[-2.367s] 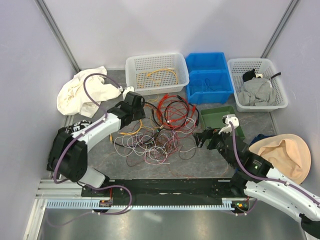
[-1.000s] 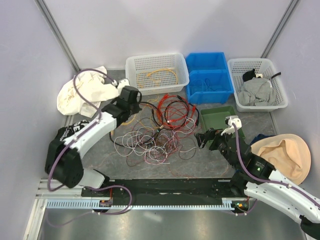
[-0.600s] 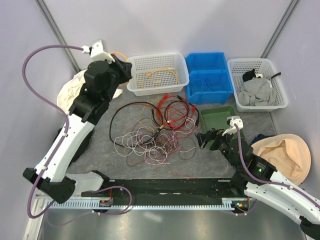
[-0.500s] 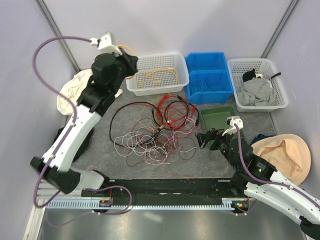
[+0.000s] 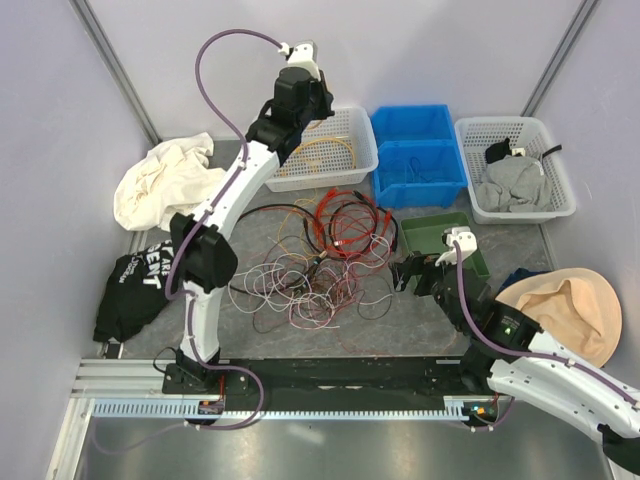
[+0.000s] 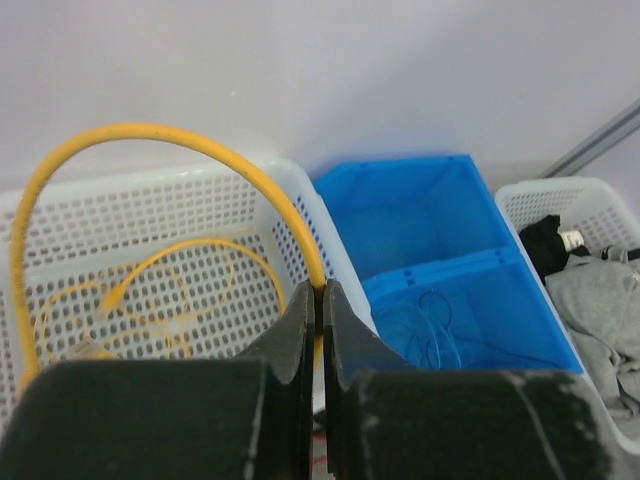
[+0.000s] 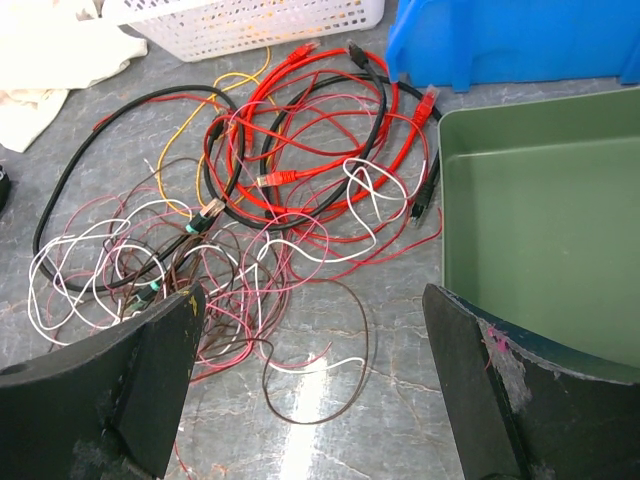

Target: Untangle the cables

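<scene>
A tangle of cables (image 5: 320,260) in red, black, white, pink and brown lies on the grey table; the right wrist view shows it too (image 7: 280,200). My left gripper (image 5: 308,112) is raised over the white basket (image 5: 262,150) at the back. It is shut on a yellow cable (image 6: 150,130), which arches up from the fingertips (image 6: 320,290) and drops into the basket (image 6: 120,200), where thinner yellow wire lies. My right gripper (image 5: 405,275) hovers low at the tangle's right edge. It is open (image 7: 312,300), with bare table and a brown loop between its fingers.
A blue bin (image 5: 420,150) with thin blue wire stands right of the white basket. A green tray (image 5: 440,235) sits just right of the tangle. Farther right is a white basket with grey cloth (image 5: 515,170). Cream cloth (image 5: 160,185), a black shirt (image 5: 135,280) and a beige hat (image 5: 570,310) lie around.
My left arm has risen from the tangle's left side and swung back over the white basket, carrying the yellow cable out of the pile. The right arm has hardly moved.
</scene>
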Motion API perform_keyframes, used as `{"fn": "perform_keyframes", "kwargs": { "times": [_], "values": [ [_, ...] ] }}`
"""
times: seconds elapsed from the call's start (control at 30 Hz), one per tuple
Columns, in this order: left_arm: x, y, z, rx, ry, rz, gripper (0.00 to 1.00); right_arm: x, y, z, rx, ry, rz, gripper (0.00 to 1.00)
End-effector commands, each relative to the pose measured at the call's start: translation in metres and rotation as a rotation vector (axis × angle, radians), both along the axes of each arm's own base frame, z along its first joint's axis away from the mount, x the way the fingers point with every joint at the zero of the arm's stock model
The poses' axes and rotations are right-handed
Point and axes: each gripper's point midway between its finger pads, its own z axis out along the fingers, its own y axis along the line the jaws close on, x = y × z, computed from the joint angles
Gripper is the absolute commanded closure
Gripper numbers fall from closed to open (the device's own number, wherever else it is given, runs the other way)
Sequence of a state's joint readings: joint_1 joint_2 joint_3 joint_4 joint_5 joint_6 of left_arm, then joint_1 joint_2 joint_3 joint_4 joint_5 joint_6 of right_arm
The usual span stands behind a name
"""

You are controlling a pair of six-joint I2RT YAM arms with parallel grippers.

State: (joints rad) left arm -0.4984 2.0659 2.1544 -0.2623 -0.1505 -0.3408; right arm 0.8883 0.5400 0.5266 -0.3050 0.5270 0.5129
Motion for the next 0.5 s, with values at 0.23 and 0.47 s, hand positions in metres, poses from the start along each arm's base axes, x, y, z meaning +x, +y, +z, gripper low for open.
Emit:
{"fn": "perform_keyframes", "kwargs": {
  "times": [0.23,0.47],
  "values": [
    [0.035,0.008,0.02,-0.032,-0.075,0.006,0.07,0.011,-0.006,0.029,0.012,-0.073,-0.059,0.02],
    [-0.028,0.029,0.078,-0.039,-0.139,0.061,0.0,0.01,-0.003,0.022,0.01,-0.062,-0.046,0.02]
  ]
}}
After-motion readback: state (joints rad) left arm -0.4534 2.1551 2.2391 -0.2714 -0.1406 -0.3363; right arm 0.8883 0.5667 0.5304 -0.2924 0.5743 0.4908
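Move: My left hand still grips the yellow cable, its loop arching out and left of the fingers. The white basket it belongs in lies nearly underneath: its middle is some 3 cm ahead, 4 cm to my left and about 16 cm down. The blue bin stands level with the hand, roughly 22 cm to its right; the red cable coil is about 16 cm back and 4 cm right. From my right hand the basket is some 33 cm ahead and 21 cm left. I swing my left hand about 4 cm farther forward over the white basket and open the fingers from pinched shut to fully wide on the way, letting go of the yellow cable. The hand sinks and edges left by 1 to 2 cm, then begins to draw back a little, wrist barely turning and fingers empty. ##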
